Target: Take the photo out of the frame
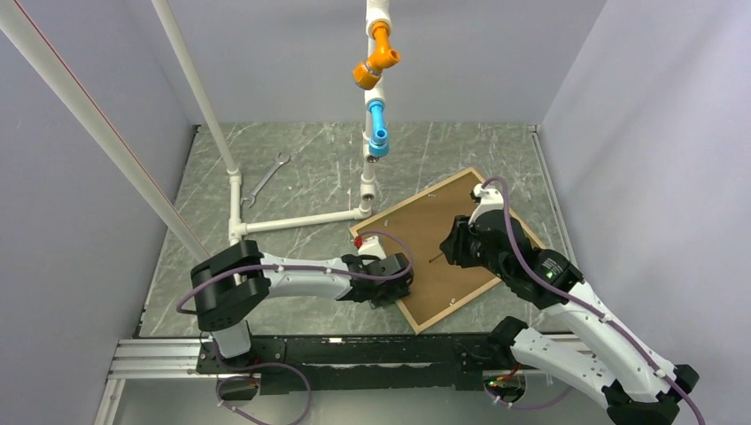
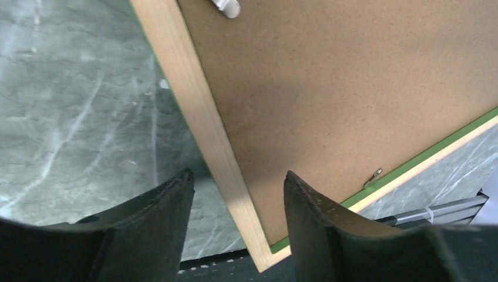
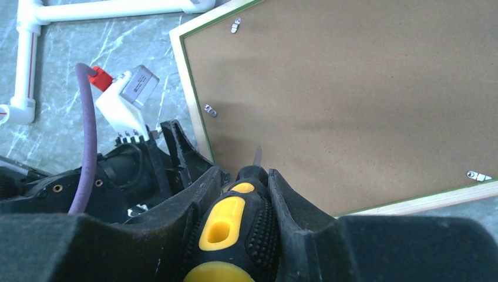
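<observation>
The frame [image 1: 456, 306] lies face down on the table, green moulding with a light wood edge [image 2: 199, 117]. The brown backing panel [image 1: 425, 221] fills it, held by small metal tabs [image 3: 210, 110]. The photo is hidden under the panel. My left gripper [image 2: 238, 173] is open at the frame's near-left corner, its fingers [image 2: 170, 223] either side of the wood edge. My right gripper [image 3: 246, 171] is shut on a yellow-and-black screwdriver [image 3: 235, 229]. Its blade [image 3: 257, 155] points at the panel close to the frame's left side.
A white pipe stand [image 1: 292, 219] with orange [image 1: 376, 64] and blue [image 1: 378, 128] fittings rises just behind the frame's far-left corner. A wrench [image 1: 266, 181] lies at the back left. Grey walls enclose the table, and a metal rail [image 1: 354, 354] runs along its near edge.
</observation>
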{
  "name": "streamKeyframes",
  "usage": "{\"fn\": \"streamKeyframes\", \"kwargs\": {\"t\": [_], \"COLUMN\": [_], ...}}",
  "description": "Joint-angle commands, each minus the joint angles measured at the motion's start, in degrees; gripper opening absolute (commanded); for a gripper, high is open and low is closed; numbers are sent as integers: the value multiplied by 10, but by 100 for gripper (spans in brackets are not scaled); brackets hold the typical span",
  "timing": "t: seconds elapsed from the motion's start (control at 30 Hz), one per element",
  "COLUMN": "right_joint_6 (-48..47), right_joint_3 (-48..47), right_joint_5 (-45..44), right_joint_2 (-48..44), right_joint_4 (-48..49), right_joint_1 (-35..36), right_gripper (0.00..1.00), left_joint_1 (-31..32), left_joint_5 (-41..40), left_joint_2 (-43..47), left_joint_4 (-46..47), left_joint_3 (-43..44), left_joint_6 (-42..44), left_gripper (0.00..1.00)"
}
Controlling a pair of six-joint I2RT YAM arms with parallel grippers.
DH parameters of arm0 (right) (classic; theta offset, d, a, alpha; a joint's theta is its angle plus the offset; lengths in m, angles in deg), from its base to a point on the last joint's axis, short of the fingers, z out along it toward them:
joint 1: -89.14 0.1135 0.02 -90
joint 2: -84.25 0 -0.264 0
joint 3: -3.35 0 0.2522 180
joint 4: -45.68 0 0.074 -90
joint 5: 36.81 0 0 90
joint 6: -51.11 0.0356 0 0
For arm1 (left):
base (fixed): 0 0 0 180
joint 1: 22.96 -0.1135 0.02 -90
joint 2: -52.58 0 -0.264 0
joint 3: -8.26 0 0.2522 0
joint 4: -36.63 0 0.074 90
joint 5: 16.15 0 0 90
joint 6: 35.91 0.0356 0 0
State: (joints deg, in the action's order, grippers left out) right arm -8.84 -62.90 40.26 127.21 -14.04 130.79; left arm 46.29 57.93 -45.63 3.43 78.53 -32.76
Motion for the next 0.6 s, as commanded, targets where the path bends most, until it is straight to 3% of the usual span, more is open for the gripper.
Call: {"fn": "streamKeyframes", "kwargs": {"t": [0.0, 0.2, 0.43, 0.57], "right_joint_6": [15, 23, 13, -10], "right_joint_3": [-16, -1, 6, 23], "right_joint_5": [4, 10, 43, 88], "right_joint_2": [-23, -32, -21, -1], "right_joint_4": [-2, 1, 9, 16], "right_joint_1": [-2, -2, -2, -2], "right_gripper": [0, 0, 0, 0], "left_joint_1": [5, 16, 16, 16], "left_joint_5": [-3, -33, -81, -114], "left_joint_2": [-30, -71, -39, -21], "left_joint_4": [-63, -172, -188, -206], "left_joint_3": [45, 83, 43, 32], "left_joint_6": [-40, -21, 27, 86], "left_gripper": [58, 49, 27, 21]}}
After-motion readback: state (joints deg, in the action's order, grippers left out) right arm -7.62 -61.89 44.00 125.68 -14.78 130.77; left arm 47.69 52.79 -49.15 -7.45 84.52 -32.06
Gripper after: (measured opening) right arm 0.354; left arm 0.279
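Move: The left hand's open fingers already straddle the left-hand rail of the face-down frame, its wood right between the tips and only about 1 cm below the hand point. From that hand the frame's near corner lies some 8 cm back and 5 cm to the right, the rail's clip about 7 cm ahead and 4 cm left, the near-right rail's clip about 12 cm right and 1 cm back. From the right hand, which already holds the screwdriver, that gripping spot is some 10 cm left, 4 cm back and 19 cm down. Staying almost in place, the left hand slips barely 1 cm to its right, sinks slightly and rolls about 10 degrees, its left side rising, while the fingers close from well open to roughly a quarter and pinch the frame's left rail between the tips, one on the marble side and one on the brown backing side. With the rail coming between the fingers it then draws back left by about 2 cm, keeping low at the table, the grip settling on the wood at the end. ##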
